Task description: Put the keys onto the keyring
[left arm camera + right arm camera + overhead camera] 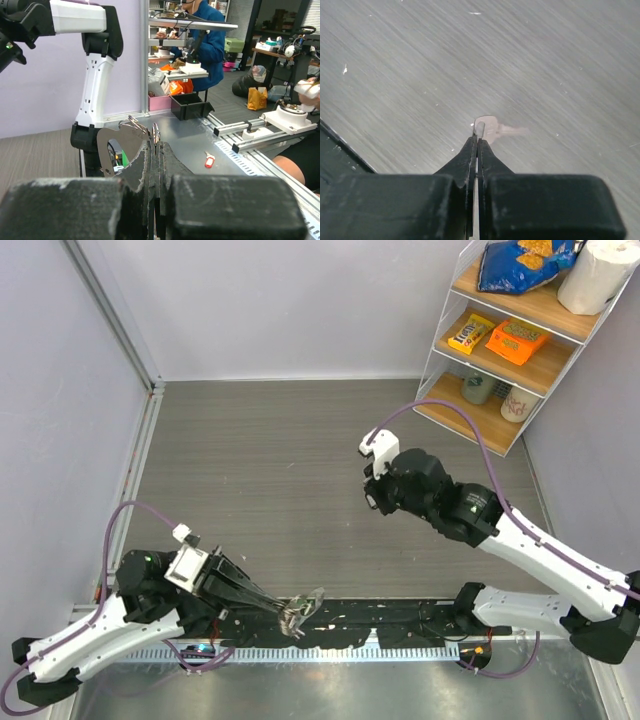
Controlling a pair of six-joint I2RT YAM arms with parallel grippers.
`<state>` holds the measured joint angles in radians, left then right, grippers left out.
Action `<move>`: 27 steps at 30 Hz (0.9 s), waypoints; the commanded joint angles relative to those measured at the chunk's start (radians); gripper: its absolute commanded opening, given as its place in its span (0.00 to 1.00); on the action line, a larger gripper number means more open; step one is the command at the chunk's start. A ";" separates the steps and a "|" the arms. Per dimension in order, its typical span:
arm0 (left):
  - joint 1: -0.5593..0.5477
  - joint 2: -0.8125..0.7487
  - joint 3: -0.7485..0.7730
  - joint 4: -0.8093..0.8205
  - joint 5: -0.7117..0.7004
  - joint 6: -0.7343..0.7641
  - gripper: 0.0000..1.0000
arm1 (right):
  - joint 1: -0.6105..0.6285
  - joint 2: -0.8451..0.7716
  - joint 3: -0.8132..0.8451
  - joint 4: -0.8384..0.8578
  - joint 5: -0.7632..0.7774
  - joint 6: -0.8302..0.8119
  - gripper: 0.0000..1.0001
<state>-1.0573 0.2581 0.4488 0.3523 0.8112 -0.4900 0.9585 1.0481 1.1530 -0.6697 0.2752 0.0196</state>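
My left gripper (286,610) reaches right along the near edge and is shut on the keyring (304,607). In the left wrist view the keyring (116,143) is a flat silvery loop standing up left of the closed gripper (156,148), with thin silver pieces (155,133) at the tips. My right gripper (371,496) hangs over the middle of the wooden table. Its wrist view shows the gripper (477,141) shut at the edge of a pale silver key's head (489,128), the blade pointing right. Other keys are out of view.
A small red and white object lies on the metal bench beyond the table edge. A wooden shelf (482,410) with snacks and cups stands at the back right. A black rail (400,620) runs along the near edge. Grey walls close in the left and back.
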 commanded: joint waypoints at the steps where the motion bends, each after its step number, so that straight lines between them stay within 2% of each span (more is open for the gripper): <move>1: 0.000 0.018 0.019 0.028 -0.032 0.017 0.00 | 0.065 -0.056 -0.047 0.107 0.171 0.129 0.05; 2: 0.000 0.024 0.022 0.028 -0.026 0.021 0.00 | 0.097 -0.012 -0.050 0.070 0.609 0.131 0.05; 3: 0.000 0.030 0.022 0.040 -0.020 0.015 0.00 | 0.006 -0.001 -0.020 0.002 0.391 0.085 0.05; 4: -0.001 0.036 0.024 0.043 -0.020 0.013 0.00 | -0.095 0.003 -0.025 0.066 -0.460 0.036 0.05; 5: 0.002 0.039 0.022 0.043 -0.018 0.013 0.00 | -0.121 -0.005 -0.088 0.146 -0.564 0.102 0.05; 6: 0.000 0.043 0.021 0.039 -0.024 0.014 0.00 | -0.028 -0.002 -0.108 0.157 -0.137 0.179 0.05; 7: -0.001 0.047 0.025 0.033 -0.023 0.022 0.00 | 0.009 0.013 -0.152 0.156 0.195 0.192 0.06; 8: -0.001 0.052 0.027 0.033 -0.024 0.024 0.00 | -0.007 0.051 -0.171 0.141 0.190 0.219 0.05; 9: 0.000 0.052 0.028 0.033 -0.021 0.024 0.00 | -0.029 0.062 -0.197 0.157 0.023 0.230 0.05; 11: 0.000 0.050 0.021 0.033 -0.032 0.028 0.00 | -0.043 0.084 -0.286 0.278 -0.077 0.269 0.05; 15: 0.000 0.049 0.027 -0.002 -0.032 0.036 0.00 | -0.041 0.187 -0.344 0.288 -0.071 0.316 0.05; 20: 0.000 0.038 0.022 -0.026 -0.044 0.048 0.00 | -0.040 0.268 -0.437 0.357 -0.156 0.355 0.05; 22: -0.001 0.032 0.015 -0.032 -0.053 0.054 0.00 | -0.040 0.283 -0.456 0.370 -0.168 0.359 0.14; 23: 0.000 0.029 0.013 -0.032 -0.058 0.056 0.00 | -0.040 0.274 -0.464 0.380 -0.169 0.365 0.27; 24: 0.000 0.026 0.010 -0.035 -0.060 0.056 0.00 | -0.040 0.265 -0.478 0.392 -0.171 0.368 0.33; 25: 0.000 0.026 0.007 -0.036 -0.061 0.057 0.00 | -0.040 0.239 -0.484 0.401 -0.163 0.376 0.44; 27: 0.002 0.023 0.005 -0.041 -0.066 0.062 0.00 | -0.040 0.199 -0.501 0.407 -0.142 0.381 0.49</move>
<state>-1.0573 0.2977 0.4484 0.2886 0.7746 -0.4522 0.9188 1.3308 0.6693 -0.3519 0.1242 0.3637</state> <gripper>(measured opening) 0.031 0.445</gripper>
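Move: The right fingers already hold the key with its black tag; the bare table spot for it lies about 24 cm below and 4 cm back, neither left nor right. The keyring, still gripped by the left hand, is roughly 25 cm back, 13 cm left and 8 cm above the right hand. From the left hand, that spot lies about 21 cm ahead, 16 cm right and 32 cm below. Right hand lowers the held key about 23 cm to the table, tipping down some 30 degrees, and opens. ##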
